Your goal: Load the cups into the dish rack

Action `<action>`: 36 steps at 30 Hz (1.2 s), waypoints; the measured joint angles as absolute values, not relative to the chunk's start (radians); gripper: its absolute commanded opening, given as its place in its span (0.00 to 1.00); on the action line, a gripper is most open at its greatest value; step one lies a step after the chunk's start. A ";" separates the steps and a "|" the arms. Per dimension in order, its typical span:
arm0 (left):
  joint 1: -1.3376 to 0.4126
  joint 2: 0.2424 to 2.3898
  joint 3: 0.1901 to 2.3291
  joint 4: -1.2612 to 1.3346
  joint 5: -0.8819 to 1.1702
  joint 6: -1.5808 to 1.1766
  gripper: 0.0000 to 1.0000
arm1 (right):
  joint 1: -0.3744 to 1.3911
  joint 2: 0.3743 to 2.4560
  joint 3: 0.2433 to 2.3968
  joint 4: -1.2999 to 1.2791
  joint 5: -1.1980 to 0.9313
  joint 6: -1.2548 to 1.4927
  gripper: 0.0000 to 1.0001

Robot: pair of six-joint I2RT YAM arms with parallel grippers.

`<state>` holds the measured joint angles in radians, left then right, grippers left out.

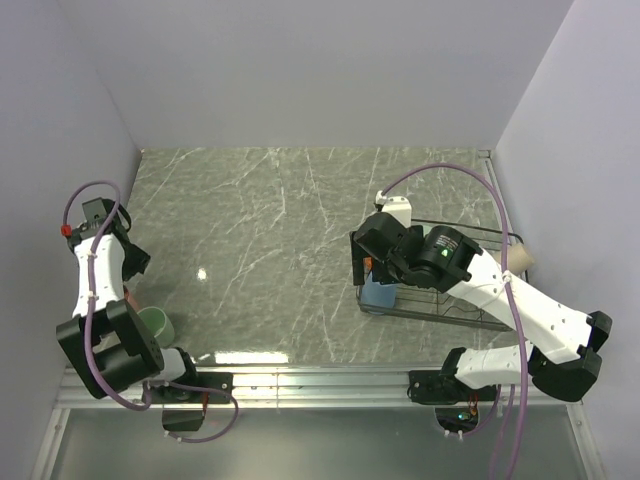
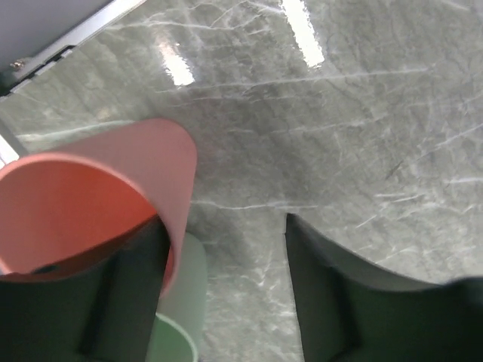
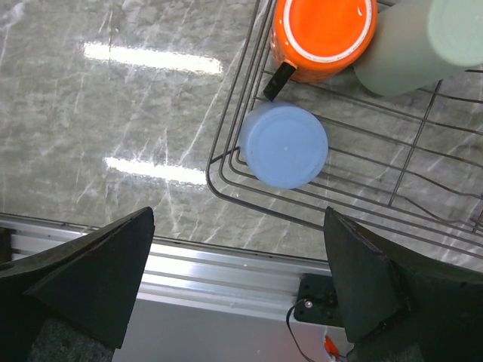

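Observation:
My left gripper (image 2: 223, 220) is open at the table's left edge (image 1: 133, 285). Its left finger (image 2: 128, 294) sits inside the mouth of a tilted salmon-pink cup (image 2: 113, 181), and the right finger stands well clear of the cup's wall. A pale green cup (image 2: 181, 294) stands just below it (image 1: 157, 322). My right gripper (image 3: 238, 215) is open and empty above the near left corner of the dish rack (image 3: 234, 192). In the rack are an upside-down blue cup (image 3: 284, 145), an upside-down orange mug (image 3: 324, 30) and a pale green cup (image 3: 411, 45).
The wire rack (image 1: 430, 302) sits at the right of the marble table, and a beige cup (image 1: 520, 255) is at its far right end. An aluminium rail (image 3: 211, 279) runs along the table's near edge. Walls close in left, right and back.

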<state>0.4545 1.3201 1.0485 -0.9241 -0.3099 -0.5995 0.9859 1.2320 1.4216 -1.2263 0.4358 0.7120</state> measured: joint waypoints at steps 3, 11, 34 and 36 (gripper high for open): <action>0.462 1.326 1.026 -0.894 -0.293 -0.609 0.20 | 0.986 1.232 1.422 -1.227 0.437 0.713 1.00; 0.472 1.325 1.015 -0.881 -0.277 -0.583 0.00 | 0.986 1.232 1.421 -1.227 0.452 0.722 1.00; -0.184 1.267 1.240 -0.207 0.670 -1.079 0.00 | 0.539 0.980 1.221 -0.643 -0.287 0.703 1.00; -0.214 1.267 1.238 -0.104 0.731 -1.174 0.00 | 0.527 0.960 1.157 -0.566 -0.332 0.760 1.00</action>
<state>-0.2138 1.2671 1.2381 -0.1040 0.7307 -1.1740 0.5266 0.9604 1.1572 -0.5655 -0.3317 0.7601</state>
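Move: The pink cup stands with its middle about 4 cm left of the left hand, 3 cm back and 5 cm lower; its rim wall already lies between the open fingers. The green cup is roughly 7 cm to that hand's right and 10 cm back. From the right hand, the pink cup is some 60 cm left, nearly level forward and 18 cm below; the blue cup is 3 cm ahead, 2 cm right and 17 cm below. Ease the left gripper down about 1 cm and pinch the pink cup's rim wall, one finger inside. Then sweep it some 36 cm right, up over 25 cm and forward about 10, swinging the fingers round to point right, towards the right gripper. Meanwhile raise the open right gripper about 8 cm, slightly forward, rolling its left side up some 45 degrees to face the cup. ##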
